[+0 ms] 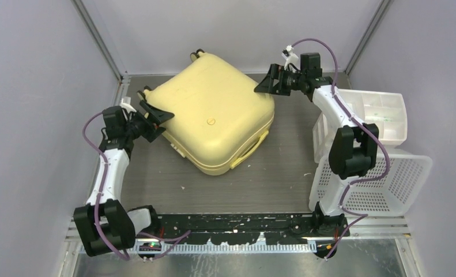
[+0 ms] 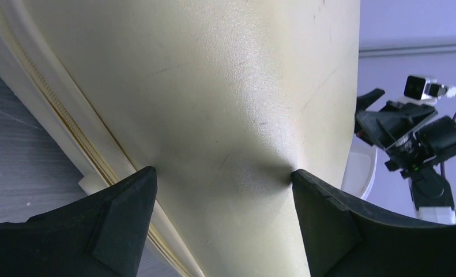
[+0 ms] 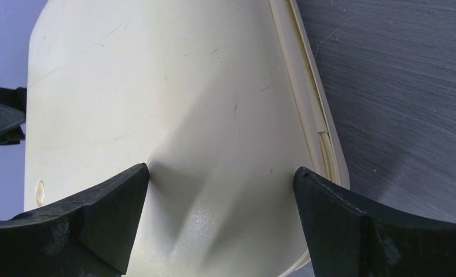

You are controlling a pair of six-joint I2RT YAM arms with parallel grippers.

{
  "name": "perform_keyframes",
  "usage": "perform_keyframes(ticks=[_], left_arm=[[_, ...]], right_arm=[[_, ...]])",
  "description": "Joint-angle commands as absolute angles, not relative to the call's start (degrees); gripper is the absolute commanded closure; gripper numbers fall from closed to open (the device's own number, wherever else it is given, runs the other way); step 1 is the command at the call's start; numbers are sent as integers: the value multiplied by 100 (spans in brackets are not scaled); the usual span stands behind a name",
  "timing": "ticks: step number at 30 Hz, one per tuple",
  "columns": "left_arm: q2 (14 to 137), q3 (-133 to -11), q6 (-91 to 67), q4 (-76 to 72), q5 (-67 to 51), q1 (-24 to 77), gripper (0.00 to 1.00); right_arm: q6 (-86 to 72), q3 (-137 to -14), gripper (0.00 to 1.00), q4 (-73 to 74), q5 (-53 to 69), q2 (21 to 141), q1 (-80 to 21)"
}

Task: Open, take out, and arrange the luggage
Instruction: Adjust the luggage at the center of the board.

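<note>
The pale yellow luggage (image 1: 214,112) lies flat and closed on the grey table, turned diagonally, with its handle (image 1: 249,151) facing the near right. My left gripper (image 1: 162,122) stands open at its left corner. In the left wrist view both fingertips of my left gripper (image 2: 222,173) rest against the rounded shell (image 2: 214,86), beside the zip seam. My right gripper (image 1: 262,81) stands open at the far right corner. In the right wrist view the right gripper (image 3: 221,170) straddles the curved shell (image 3: 173,86) with its tips touching it.
A white perforated basket (image 1: 387,179) stands at the right, by the right arm's base. Behind it is a white drawer bin (image 1: 381,115). Grey walls close in on the left, back and right. Small wheels (image 1: 198,55) stick out at the luggage's far edge.
</note>
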State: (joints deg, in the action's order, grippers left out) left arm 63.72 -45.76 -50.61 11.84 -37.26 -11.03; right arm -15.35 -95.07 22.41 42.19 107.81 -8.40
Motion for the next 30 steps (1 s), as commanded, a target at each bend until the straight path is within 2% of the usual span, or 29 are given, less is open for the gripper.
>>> perform_keyframes(ticks=[1, 12, 19, 25, 30], left_arm=[[6941, -5047, -4903, 616, -3876, -1050, 16], [8416, -6283, -4472, 593, -4297, -1017, 17], [9186, -7256, -4198, 997, -4308, -983, 17], [8520, -7882, -3263, 2220, -3469, -1061, 16], [7244, -7397, -3233, 2591, -3182, -1045, 15]], right_arm=[[-2085, -8624, 2, 2512, 5178, 9996, -1170], [-2265, -6753, 4, 2083, 4553, 8408, -2183], [-866, -6875, 0, 2896, 4037, 7717, -2138], [993, -6738, 0, 3748, 5020, 6723, -1560], [1937, -6311, 0, 3998, 5532, 6230, -1397]])
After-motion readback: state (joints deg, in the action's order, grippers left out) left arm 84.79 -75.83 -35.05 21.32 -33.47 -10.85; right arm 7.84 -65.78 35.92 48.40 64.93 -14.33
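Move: The suitcase's middle lies about 19 cm to the left hand's right, 3 cm ahead and 9 cm lower; its far wheels are some 28 cm ahead and 13 cm right of that hand. From the right hand, the suitcase's middle is roughly 21 cm left, 10 cm back and 10 cm lower, the side handle 25 cm back and 5 cm left, a bit lower, and the white bin 12 cm back and 43 cm right. Working as a couple to turn the suitcase clockwise, the left hand pushes forward about 12 cm with its open fingertips against the suitcase's left side, while the right, already on the far right side, drags back towards the robot, swinging some 4 cm left on the way. Near the end both rise about 5 cm, the left easing back 3 cm and the right coming free as it finishes some 22 cm back, its open gripper turned about 20 degrees counter-clockwise. ##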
